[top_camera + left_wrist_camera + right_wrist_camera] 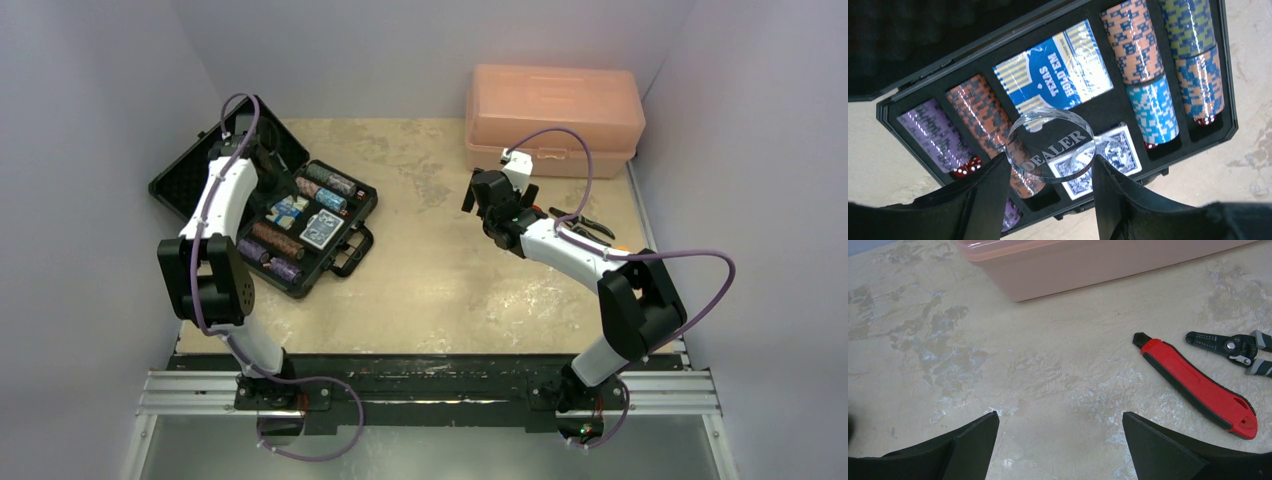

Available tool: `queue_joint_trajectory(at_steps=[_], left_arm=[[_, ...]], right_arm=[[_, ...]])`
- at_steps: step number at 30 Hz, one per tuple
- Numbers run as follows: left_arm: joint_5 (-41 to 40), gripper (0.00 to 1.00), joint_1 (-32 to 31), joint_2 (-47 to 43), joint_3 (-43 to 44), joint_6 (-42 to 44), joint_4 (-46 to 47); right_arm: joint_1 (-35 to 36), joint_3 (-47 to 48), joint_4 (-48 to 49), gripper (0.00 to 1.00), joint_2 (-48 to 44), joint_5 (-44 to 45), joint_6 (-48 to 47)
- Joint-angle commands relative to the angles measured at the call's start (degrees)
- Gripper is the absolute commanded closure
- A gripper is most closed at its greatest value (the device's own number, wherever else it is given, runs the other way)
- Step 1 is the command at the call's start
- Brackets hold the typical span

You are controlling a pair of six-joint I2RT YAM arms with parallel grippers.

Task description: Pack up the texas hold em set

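Observation:
The black case (366,208) of the texas hold em set lies open at the back left, its foam lid (190,180) tilted back. Inside it are chip rows (1133,42), a blue card deck (1058,70), a second deck (1120,150) and tiny red dice (968,166). My left gripper (1052,159) hovers over the case (1230,125), shut on a clear disc (1053,145) marked DEALER, held by its edges. In the top view the left gripper (262,160) sits above the case's far side. My right gripper (1060,415) stands open over bare table, nothing between its fingers.
A pink plastic toolbox (553,118) stands shut at the back right, its wall (1088,265) just beyond the right gripper (485,200). A red utility knife (1198,385) and dark-handled pliers (1233,347) lie right of that gripper. Walls close in the table.

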Motion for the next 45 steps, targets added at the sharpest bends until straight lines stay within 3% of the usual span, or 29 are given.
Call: queue_joint_trajectory(at_steps=[1,15,24,33,41,45], left_arm=[[1.09,0.76,1.12,3.39,5.23,2.32,0.06],[1.62,0.75,2.68,11.11,6.73,3.96,1.53],[2.63,0.64,2.99,12.01,5.5,4.51,3.89],[2.33,0.44,2.96,11.36,4.51,4.48,4.57],[2.19,0.1,2.99,9.24,2.64,4.16,5.82],[1.75,0.04,2.86,6.7,2.38,4.4,5.27]], right_arm=[[-0.17,0.47,1.17,0.01,-1.53,0.81,0.28],[-0.19,0.55,1.17,0.01,-1.45,1.17,-0.09],[-0.31,0.54,1.17,0.01,-1.51,0.98,-0.25],[-0.27,0.46,1.26,0.01,-1.79,1.01,-0.34],[-0.41,0.28,1.26,0.01,-1.88,0.85,-0.26],[-0.45,0.28,1.26,0.01,-1.97,0.92,-0.33]])
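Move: The left hand holds the clear dealer button by its rim; the Texas Hold'em card box, in the open case, lies about 4 cm ahead, 2 cm left and 8 below. At much the same depth, the blue card deck with another clear disc on it is level ahead and 5 cm right, brown chips some 3 cm back and 4 left, peach chips about 8 ahead and 5 right. From the idle right hand, the box is roughly 45 cm left, 1 ahead, 7 lower. Still pinching the dealer button by its rim, the left hand sets it down onto the Texas Hold'em box and lets go: it sinks about 5 cm while edging forward, fingers tipping some 5 degrees steeper, then creeps another centimetre forward at that height. The fingers then spread wide to either side of the disc as the hand settles another half centimetre. ##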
